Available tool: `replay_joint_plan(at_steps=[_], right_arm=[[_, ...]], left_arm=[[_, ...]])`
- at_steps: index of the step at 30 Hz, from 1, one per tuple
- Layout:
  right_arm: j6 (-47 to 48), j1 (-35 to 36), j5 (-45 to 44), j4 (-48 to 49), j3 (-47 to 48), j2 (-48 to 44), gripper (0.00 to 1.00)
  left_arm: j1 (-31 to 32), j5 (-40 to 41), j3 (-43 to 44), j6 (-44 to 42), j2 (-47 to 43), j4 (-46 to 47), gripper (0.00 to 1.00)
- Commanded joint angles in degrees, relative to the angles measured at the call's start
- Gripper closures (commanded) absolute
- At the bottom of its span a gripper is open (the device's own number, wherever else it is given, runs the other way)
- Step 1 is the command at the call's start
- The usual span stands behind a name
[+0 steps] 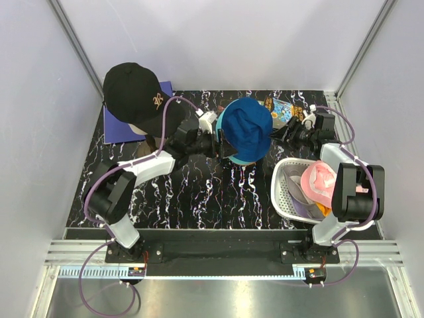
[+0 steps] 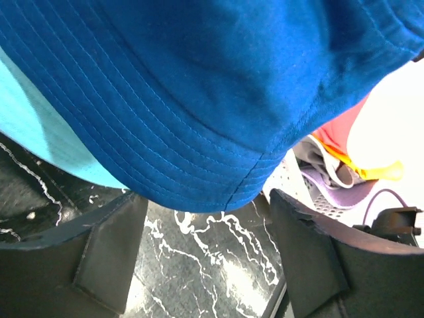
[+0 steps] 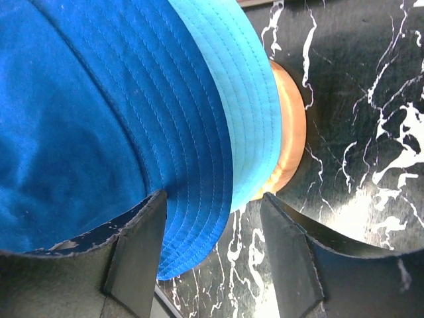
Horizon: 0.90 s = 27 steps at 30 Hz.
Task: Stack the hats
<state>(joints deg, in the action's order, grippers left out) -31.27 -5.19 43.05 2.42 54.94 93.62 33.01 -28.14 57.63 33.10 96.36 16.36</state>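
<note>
A blue bucket hat (image 1: 246, 127) sits on top of a teal hat (image 3: 252, 99), whose brim shows beneath it; both rest on a stand with a round wooden base. My left gripper (image 1: 222, 142) is at the stack's left side, jaws open, with the blue brim (image 2: 199, 132) hanging just above the gap and not pinched. On the stack's right, my right gripper (image 1: 279, 132) is open too, and the blue brim (image 3: 192, 199) reaches in between its fingers. A black baseball cap (image 1: 132, 89) stands at the back left. A pink hat (image 1: 318, 182) lies in the basket over lavender and orange ones.
The white perforated basket (image 1: 283, 192) stands at the right, close to the right arm. A purple mat (image 1: 122, 129) lies under the black cap. A colourful packet (image 1: 281, 109) sits behind the hat stack. Walls close in on the back and sides.
</note>
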Motion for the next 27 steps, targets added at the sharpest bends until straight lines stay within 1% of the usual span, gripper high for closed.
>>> replay_joint_plan(at_steps=[1,2,5,6,7,9,11,12,15,17,18,19,20,24,25,27], right_arm=[[1.9,0.4,-0.3,-2.0,1.8,-2.7,0.33],[2.0,0.4,-0.3,-2.0,1.8,-2.7,0.33],[2.3,0.4,-0.5,-3.9,2.0,-3.3,0.33],[2.5,0.5,-0.7,-4.3,1.9,-3.4,0.33],[2.8,0.4,-0.9,-4.5,1.8,-3.5,0.33],[2.9,0.4,-0.9,-4.7,1.7,-3.6,0.33],[2.9,0.5,-0.9,-4.9,1.6,-3.5,0.33],[2.9,0.6,-0.9,-4.9,1.6,-3.5,0.33],[3.0,0.9,-0.9,-5.0,1.8,-3.5,0.33],[3.1,1.1,-1.0,-5.1,1.8,-3.5,0.34],[3.1,1.0,-1.1,-5.3,1.8,-3.5,0.33],[3.1,1.0,-1.2,-5.2,1.9,-3.5,0.33],[3.1,1.0,-1.3,-5.3,1.8,-3.6,0.34],[3.1,1.1,-1.6,-5.5,1.8,-3.7,0.33],[3.1,1.1,-1.8,-5.6,1.9,-3.7,0.33],[3.2,1.1,-2.6,-5.9,1.9,-3.9,0.33]], left_arm=[[-0.5,-2.5,-0.3,1.3,-1.2,7.4,0.26],[-0.7,-2.7,-0.1,1.9,-0.9,7.6,0.31],[-1.1,-2.5,-0.3,3.0,-0.2,8.0,0.41],[-1.3,-2.4,-0.6,3.3,-0.1,8.4,0.48],[-1.5,-2.4,-0.9,3.7,0.1,9.1,0.52],[-1.9,-2.3,-1.3,4.7,0.4,10.4,0.58],[-2.3,-2.3,-1.7,5.7,0.8,11.2,0.61],[-2.4,-2.4,-1.8,6.2,1.1,12.1,0.67],[-2.9,-3.1,-1.9,7.7,2.3,13.9,0.76],[-3.3,-3.1,-2.3,8.8,3.0,14.7,0.86],[-3.5,-3.1,-2.6,9.4,3.0,15.9,0.90],[-3.9,-3.2,-2.9,10.6,3.2,16.7,0.97],[-4.1,-3.3,-3.6,11.2,3.4,18.3,1.00],[-4.7,-3.7,-3.8,12.5,4.0,19.1,1.00],[-4.7,-2.9,-3.5,12.3,4.0,17.9,1.00],[-5.0,-1.7,-2.2,11.6,4.0,12.2,1.00]])
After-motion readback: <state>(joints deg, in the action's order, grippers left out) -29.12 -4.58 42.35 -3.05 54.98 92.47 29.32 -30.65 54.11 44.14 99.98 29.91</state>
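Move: The blue hat's middle sits some 5 cm ahead of the left hand, 7 cm to its right and about level; its near-left brim crosses in front of the spread fingers. The teal hat lies beneath, roughly 4 cm ahead of the left hand, 4 cm to its right and 3 cm lower. From the right hand, the blue hat is about 2 cm ahead, 9 cm to the left and level; the hat basket lies some 12 cm back, 16 cm to the right and 12 cm below. The blue hat's near-left brim is pinched by the left hand, which eases forward about 2 cm and slightly left, rising a centimetre on the way and sinking again, while its wide-open fingers close fully and tilt up some 10 degrees. The right hand draws back about 1.5 cm at the far side of the brim, its fingers staying open. ##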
